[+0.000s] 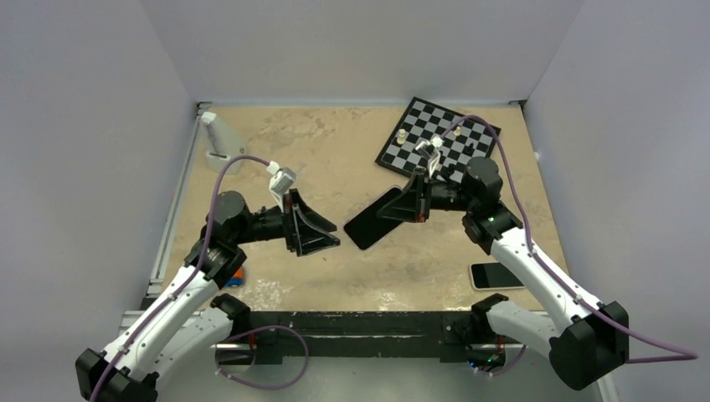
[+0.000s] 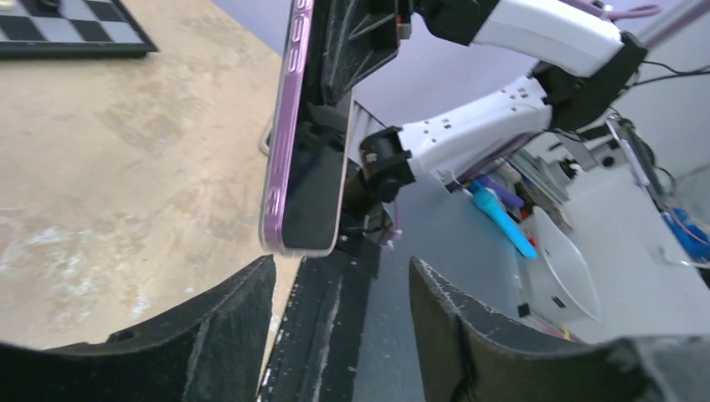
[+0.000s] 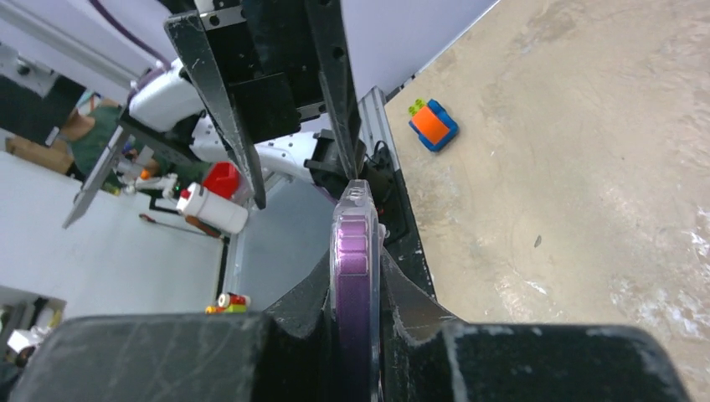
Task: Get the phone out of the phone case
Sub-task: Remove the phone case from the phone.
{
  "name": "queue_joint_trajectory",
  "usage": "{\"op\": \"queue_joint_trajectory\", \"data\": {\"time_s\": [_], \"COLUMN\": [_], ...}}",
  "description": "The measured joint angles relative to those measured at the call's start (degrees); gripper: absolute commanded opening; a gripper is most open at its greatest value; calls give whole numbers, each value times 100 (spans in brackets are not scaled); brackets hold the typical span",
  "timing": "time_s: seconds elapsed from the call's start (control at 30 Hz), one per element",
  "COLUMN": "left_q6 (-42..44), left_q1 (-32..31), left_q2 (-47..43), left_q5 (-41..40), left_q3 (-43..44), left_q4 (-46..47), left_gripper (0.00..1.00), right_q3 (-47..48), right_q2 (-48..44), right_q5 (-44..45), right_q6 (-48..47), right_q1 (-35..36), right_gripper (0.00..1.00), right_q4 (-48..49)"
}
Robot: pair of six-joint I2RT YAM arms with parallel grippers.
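Note:
The phone [image 1: 373, 218] is black-screened with a purple side edge and sits in the clear phone case [image 2: 283, 126], which shows as a pale rim. My right gripper [image 1: 409, 203] is shut on its far end and holds it tilted above the table. In the right wrist view the phone's edge [image 3: 353, 268] stands between the closed fingers [image 3: 419, 310]. My left gripper [image 1: 335, 239] is open and empty, facing the phone's free end. In the left wrist view that end [image 2: 310, 209] hangs just beyond the left fingertip [image 2: 251, 285], without touching it.
A chessboard [image 1: 438, 140] with a few pieces lies at the back right. A second phone with a white rim [image 1: 496, 275] lies at the front right. A white stand [image 1: 219, 141] is at the back left. An orange and blue block [image 1: 237, 276] lies by the left arm.

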Motion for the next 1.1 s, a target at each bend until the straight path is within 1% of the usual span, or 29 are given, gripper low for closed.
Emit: {"op": "queue_joint_trajectory", "data": {"time_s": [0.03,0.07,0.2,0.4,0.5,0.57,0.77,0.87,0.93,0.97,1.07,1.1], "left_q6": [15,17,-39,-487,-780,-933,-1327,-1434,-1480,-1497,-1537,-1589], "left_q1": [26,52,107,107,107,107,109,109,109,111,120,129], "left_q2": [-87,-151,-87,525,796,929,1266,1410,1475,1510,1604,1659], "left_q5": [-120,-216,-245,166,365,442,603,702,769,811,957,1062], "left_q3": [0,-2,-4,-17,-20,-22,-52,-57,-57,-57,-57,-68], "left_q4": [-127,-227,-225,487,1008,1305,2052,2304,2433,2509,2761,2977], "left_gripper": [52,51,51,52,48,44,21,15,2,0,0,0], "right_q3": [-76,-120,-162,-173,-251,-299,-365,-393,-415,-426,-459,-507], "right_q2": [-35,-61,-70,-70,-70,-70,-72,-96,-118,-133,-146,-146], "right_q5": [-9,-31,-125,-345,-413,-424,-505,-562,-564,-564,-581,-599], "right_q6": [94,170,387,638,785,866,1045,1154,1185,1207,1305,1427], "right_q1": [-116,-201,-450,-448,-450,-448,-450,-450,-450,-450,-450,-452], "right_gripper": [0,0,0,0,0,0,0,0,0,0,0,0], "right_q4": [101,157,404,800,1045,1137,1388,1499,1537,1550,1676,1834]}}
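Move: Just right of the left hand waits the near-left end of the phone in its clear case. The phone's middle is about 9 cm right, 3 cm ahead and 1 cm below. The right hand already grips it, with the middle 3 cm to its left, 1 cm back and level. The chessboard lies 36 cm ahead of the right hand, 22 cm right and 28 cm down. The toy truck sits some 33 cm left of the left hand, 4 cm back and 28 cm below. Reaching in for the cased phone's free end, the left hand first eases a little forward and left, then goes about 3 cm right and on forward, swinging some 10 degrees clockwise as its fingers close and pinch the corner. The right hand keeps its grip on the phone, shifting first forward and right, then rising about 2 cm while drawing back, its left side tilting up slightly. ##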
